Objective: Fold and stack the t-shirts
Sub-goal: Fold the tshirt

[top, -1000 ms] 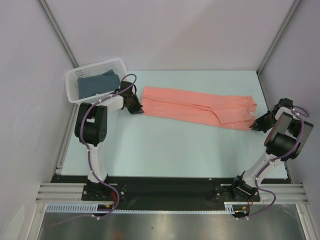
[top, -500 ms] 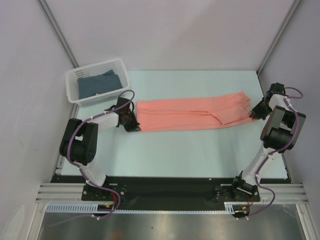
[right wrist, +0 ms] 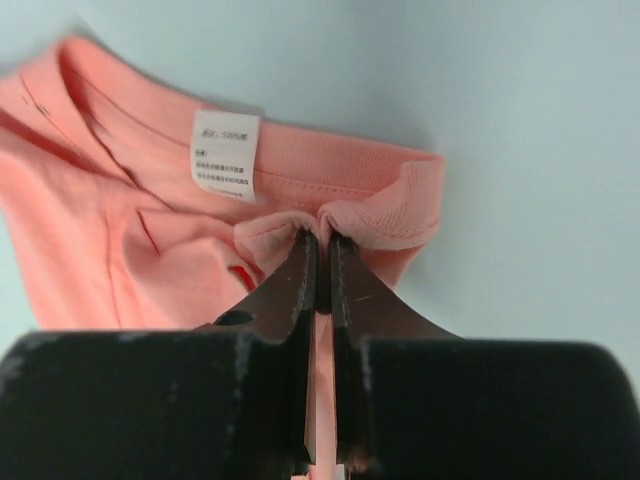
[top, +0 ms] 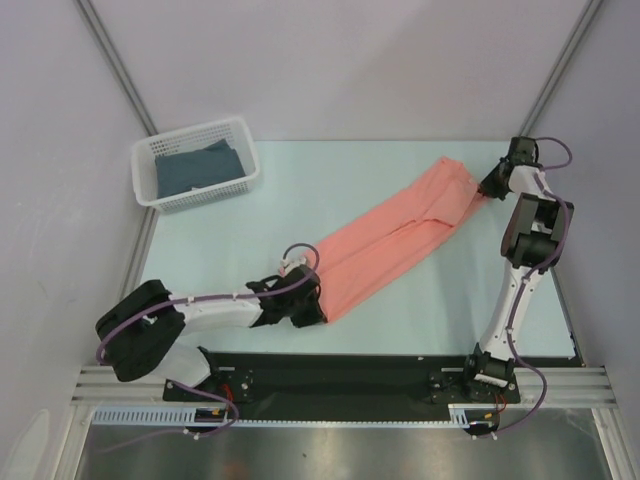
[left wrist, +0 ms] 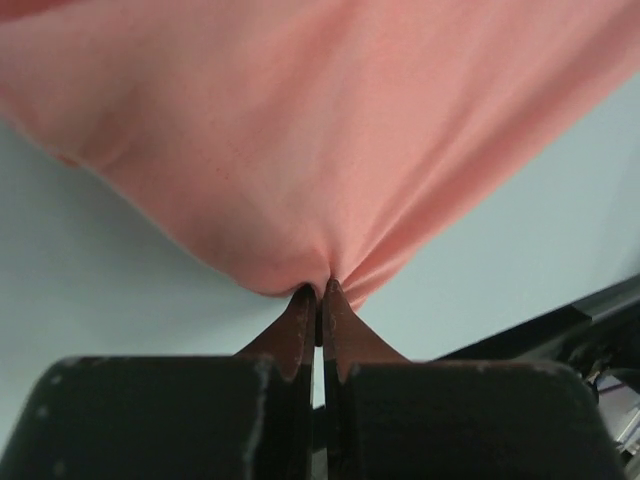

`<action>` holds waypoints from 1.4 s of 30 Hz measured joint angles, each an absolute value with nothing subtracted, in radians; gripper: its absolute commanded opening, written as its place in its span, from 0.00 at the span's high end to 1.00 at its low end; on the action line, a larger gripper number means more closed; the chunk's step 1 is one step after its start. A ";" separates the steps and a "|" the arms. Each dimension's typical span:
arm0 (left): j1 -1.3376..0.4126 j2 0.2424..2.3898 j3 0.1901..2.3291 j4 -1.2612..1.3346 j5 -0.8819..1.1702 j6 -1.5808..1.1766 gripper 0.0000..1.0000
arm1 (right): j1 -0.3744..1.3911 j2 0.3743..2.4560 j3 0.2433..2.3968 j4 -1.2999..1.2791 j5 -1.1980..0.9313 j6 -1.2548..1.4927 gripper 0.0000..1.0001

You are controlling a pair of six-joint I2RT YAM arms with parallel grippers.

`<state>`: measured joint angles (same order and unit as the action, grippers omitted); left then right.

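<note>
A salmon-pink t-shirt (top: 395, 235), folded lengthwise into a long strip, lies diagonally from near-centre to far right on the table. My left gripper (top: 312, 303) is shut on its near end, the hem (left wrist: 320, 285), close to the table's front edge. My right gripper (top: 486, 189) is shut on its far end at the collar (right wrist: 330, 220), where a white label (right wrist: 224, 152) shows. A dark blue folded t-shirt (top: 195, 167) lies in the white basket (top: 243, 130) at the far left.
The pale table (top: 250, 240) ends at a black front rail (top: 340, 365). Grey walls and slanted frame posts (top: 115, 65) close in the back and sides. The left arm lies low along the front edge.
The left gripper has dragged the shirt's end from beside the basket toward the front edge. The right gripper carried the collar end toward the back. The strip turned from crosswise to diagonal.
</note>
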<state>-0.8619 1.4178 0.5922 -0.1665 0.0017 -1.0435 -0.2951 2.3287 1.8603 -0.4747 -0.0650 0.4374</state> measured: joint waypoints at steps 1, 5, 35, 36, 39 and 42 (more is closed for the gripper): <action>-0.911 1.422 0.591 -0.154 -0.009 -1.076 1.00 | -0.282 2.355 1.900 -0.472 -0.067 0.439 0.99; -1.056 1.497 0.638 -0.109 -0.050 -1.164 1.00 | -0.232 2.472 2.069 -0.433 -0.091 0.452 0.99; -0.697 1.239 0.929 -0.331 0.166 -0.673 0.17 | -0.274 2.634 2.355 -0.419 -0.265 0.496 0.39; -0.677 1.267 0.932 -0.336 0.173 -0.656 0.17 | -0.278 2.630 2.352 -0.422 -0.271 0.492 0.39; -0.635 1.388 0.937 -0.360 0.213 -0.595 0.19 | -0.280 2.622 2.337 -0.421 -0.299 0.488 0.41; -0.606 1.459 0.921 -0.370 0.255 -0.551 0.25 | -0.278 2.622 2.325 -0.422 -0.334 0.488 0.41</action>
<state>-0.6060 1.4593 0.9211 -0.3702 0.2554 -0.5507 -0.2775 2.6221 2.3253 -0.4217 -0.3336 0.4877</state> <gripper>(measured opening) 0.797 0.590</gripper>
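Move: The left gripper still pinches a corner of the t-shirt's near end; its laying spot, bare table by the near edge, is about 7 cm back and 15 cm to its right. The near end's other corner lies some 14 cm ahead and 11 cm left of it. The right gripper still holds the far end; its laying spot is about 13 cm ahead and 7 cm left, the white label about 3 cm ahead and 3 cm left. All are 1 to 2 cm below the hands. Swing the left gripper about 15 cm right and 7 cm back just over the table while the right one draws the far end some 13 cm forward and 7 cm left, tipping its fingers forward about 20 degrees. Open both. Arc the left up, forward and left off the near end, then lower it partway; ease the right up slightly, back and right. ##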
